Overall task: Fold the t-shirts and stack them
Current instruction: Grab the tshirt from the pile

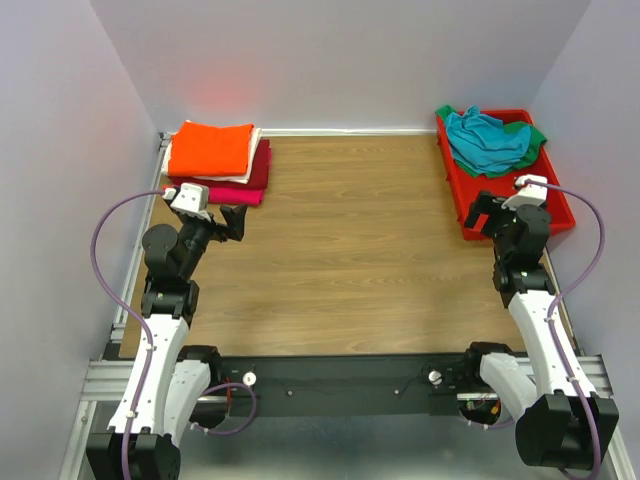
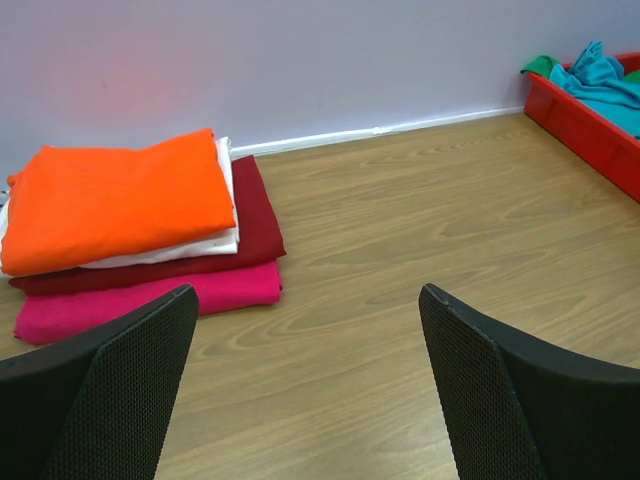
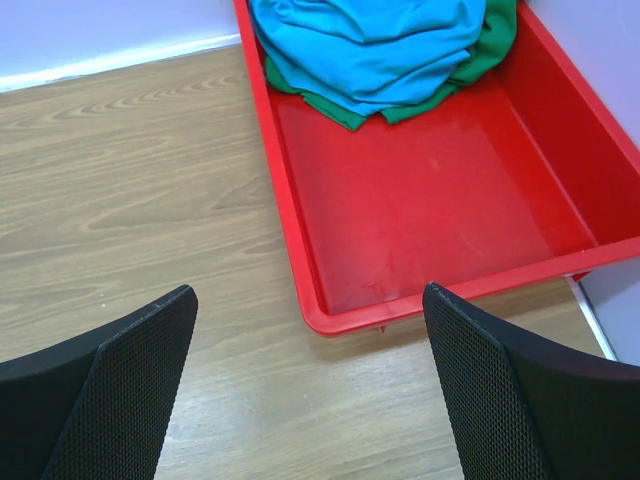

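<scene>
Folded t-shirts form a stack at the back left: orange (image 1: 210,148) on top, then white (image 2: 190,248), dark red (image 2: 255,215) and magenta (image 2: 225,290) at the bottom. A crumpled teal t-shirt (image 1: 485,140) lies over a green t-shirt (image 3: 320,100) in the far end of the red bin (image 1: 562,205). My left gripper (image 1: 226,222) hovers open just in front of the stack, holding nothing. Beside the bin's near left corner my right gripper (image 1: 482,215) is open and holds nothing either.
The wooden tabletop (image 1: 350,240) is bounded by a white wall strip at the back and purple walls on both sides. The near half of the red bin (image 3: 430,200) holds nothing. A metal frame rail runs along the table's left edge (image 1: 140,250).
</scene>
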`<state>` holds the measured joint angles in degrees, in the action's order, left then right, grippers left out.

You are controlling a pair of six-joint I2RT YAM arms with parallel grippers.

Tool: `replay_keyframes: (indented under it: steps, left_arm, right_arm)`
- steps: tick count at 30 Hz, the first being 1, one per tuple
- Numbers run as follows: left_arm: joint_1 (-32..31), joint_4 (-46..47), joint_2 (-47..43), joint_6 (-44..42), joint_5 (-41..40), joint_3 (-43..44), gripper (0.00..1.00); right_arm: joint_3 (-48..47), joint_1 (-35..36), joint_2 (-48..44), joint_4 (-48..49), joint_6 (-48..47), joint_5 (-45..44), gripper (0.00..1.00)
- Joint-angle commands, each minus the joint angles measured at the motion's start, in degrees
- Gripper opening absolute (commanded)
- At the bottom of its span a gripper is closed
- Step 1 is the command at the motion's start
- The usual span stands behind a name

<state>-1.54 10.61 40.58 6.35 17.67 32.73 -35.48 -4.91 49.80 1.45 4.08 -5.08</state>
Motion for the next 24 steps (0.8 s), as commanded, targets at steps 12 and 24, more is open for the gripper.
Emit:
replay_keyframes:
  steps: [12, 24]
  left_arm:
    - [-0.2, 0.8, 0.0, 0.9, 1.2, -0.1, 0.98]
    - [-0.3, 0.7, -0.9, 0.6, 0.9, -0.3, 0.98]
  right_arm:
    - [-0.4, -0.7, 0.5, -6.9, -18.8, 16.5, 1.00]
    - [-32.1, -2.2, 32.2, -18.2, -12.9, 22.1, 0.99]
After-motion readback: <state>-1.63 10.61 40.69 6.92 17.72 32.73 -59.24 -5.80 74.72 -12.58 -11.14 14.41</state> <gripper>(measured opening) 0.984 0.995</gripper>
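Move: Beyond the right hand, roughly 24 cm ahead, 4 cm to its right and 16 cm below, lies the crumpled teal t-shirt at the far end of the red bin. The bin's middle is some 16 cm ahead and 8 cm right. The green t-shirt pokes out beneath the teal one, its middle about 24 cm ahead and 7 cm right of the hand. From the left hand, the teal shirt is about 26 cm ahead and 60 cm right, much lower. Swinging left first, the empty right hand sinks about 2 cm beside the bin's near-left corner, then drives forward along the bin's left side towards the teal t-shirt, rising slightly. It ends about 7 cm farther out and 4 cm left, still speeding forward. The wrist turns some 25 degrees counter-clockwise and tips its fingers about 15 degrees down; they stay wide open. ##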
